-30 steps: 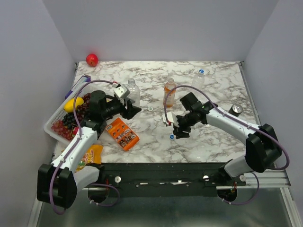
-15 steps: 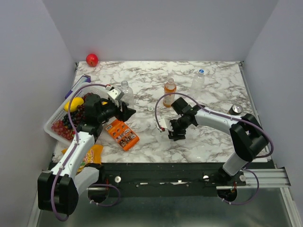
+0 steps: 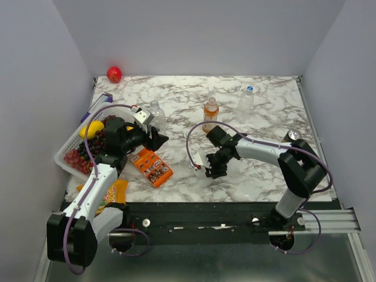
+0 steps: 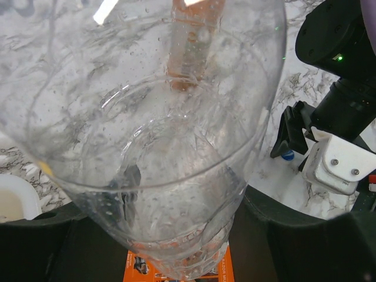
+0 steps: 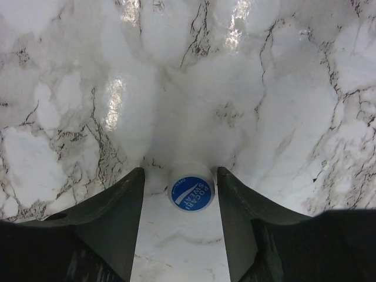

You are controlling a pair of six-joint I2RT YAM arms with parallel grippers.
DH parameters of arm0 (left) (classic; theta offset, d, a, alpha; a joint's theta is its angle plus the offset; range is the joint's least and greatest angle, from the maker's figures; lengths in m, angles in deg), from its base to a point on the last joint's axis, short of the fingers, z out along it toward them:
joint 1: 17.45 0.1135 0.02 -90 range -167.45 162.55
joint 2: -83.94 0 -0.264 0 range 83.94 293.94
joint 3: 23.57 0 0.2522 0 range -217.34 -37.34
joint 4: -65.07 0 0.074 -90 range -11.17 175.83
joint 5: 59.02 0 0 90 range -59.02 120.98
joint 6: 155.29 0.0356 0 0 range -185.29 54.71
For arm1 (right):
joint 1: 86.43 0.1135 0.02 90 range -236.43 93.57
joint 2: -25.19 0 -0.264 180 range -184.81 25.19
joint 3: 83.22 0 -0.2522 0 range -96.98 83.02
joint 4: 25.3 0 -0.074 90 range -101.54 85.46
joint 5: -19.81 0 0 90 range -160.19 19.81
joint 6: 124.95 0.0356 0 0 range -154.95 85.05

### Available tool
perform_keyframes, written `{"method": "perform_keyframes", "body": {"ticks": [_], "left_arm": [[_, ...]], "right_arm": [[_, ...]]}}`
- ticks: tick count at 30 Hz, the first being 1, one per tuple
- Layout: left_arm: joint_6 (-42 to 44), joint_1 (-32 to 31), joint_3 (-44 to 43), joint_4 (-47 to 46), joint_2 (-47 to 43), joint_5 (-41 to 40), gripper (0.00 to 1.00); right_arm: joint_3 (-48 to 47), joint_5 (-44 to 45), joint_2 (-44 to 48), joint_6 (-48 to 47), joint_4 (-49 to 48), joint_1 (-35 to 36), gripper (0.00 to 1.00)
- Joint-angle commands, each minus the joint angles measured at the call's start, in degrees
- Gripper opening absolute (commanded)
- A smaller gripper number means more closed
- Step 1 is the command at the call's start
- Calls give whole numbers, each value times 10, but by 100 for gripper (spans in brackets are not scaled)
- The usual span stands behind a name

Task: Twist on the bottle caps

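Observation:
My left gripper (image 3: 155, 137) is shut on a clear uncapped bottle (image 3: 156, 113), which fills the left wrist view (image 4: 158, 147). The orange bottle (image 3: 210, 111) stands upright at mid table. A second clear bottle (image 3: 246, 100) stands at the back right with a blue cap (image 3: 249, 89) on it. My right gripper (image 3: 214, 169) is open and lowered over a loose blue cap (image 5: 191, 189), which lies on the marble between its fingers (image 5: 117, 217). That cap also shows in the left wrist view (image 4: 286, 155). A small whitish cap (image 3: 186, 134) lies between the arms.
A white basket (image 3: 69, 151) of fruit stands at the left edge. An orange packet (image 3: 151, 165) lies under my left gripper. A yellow packet (image 3: 113, 191) is at the near left. A dark can (image 3: 292, 136) stands at the right. A red ball (image 3: 114, 74) is in the back left corner.
My right gripper has moved left and down, so the blue cap now sits between its open fingers. My left gripper shifted the clear bottle slightly left, then held still.

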Motion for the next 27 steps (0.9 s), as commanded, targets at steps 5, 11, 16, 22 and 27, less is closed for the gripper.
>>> {"method": "perform_keyframes", "body": {"ticks": [5,11,16,22,27], "left_arm": [[-5,4,7,-16,9,-3,0],[11,4,2,-23,28,23,0],[112,-29,9,18,40,77,0],[211,-134,46,15,51,100,0],[225,-206,61,-56,94,110,0]], "right_arm": [[3,42,4,-9,-10,1,55],[-1,83,7,14,-37,2,35],[-33,54,79,45,27,-1,27],[-184,-53,161,117,200,-6,25],[-314,-78,180,124,260,-7,25]]}}
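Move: The blue bottle cap stands between the right hand's open fingertips, barely 1 cm ahead of their midpoint and level with it. From that hand a white cap lies roughly 14 cm forward and 10 cm left, and the orange bottle stands about 17 cm ahead, 1 cm left, its middle 9 cm higher. From the left hand, already holding the clear bottle, the blue cap is some 6 cm back, 22 cm right and 19 cm down; the orange bag lies 5 cm back, straight left-right, 20 cm below. The blue cap is pinched as the right fingers close on it, the hand easing about 1 cm forward; then it goes up fast, some 21 cm, with a slight shift left, the fingers tilting about 20 degrees towards the left. The clear bottle, still gripped by the left hand, comes right, back and down towards the cap, around 13 cm in all, turning nearly 30 degrees clockwise. ##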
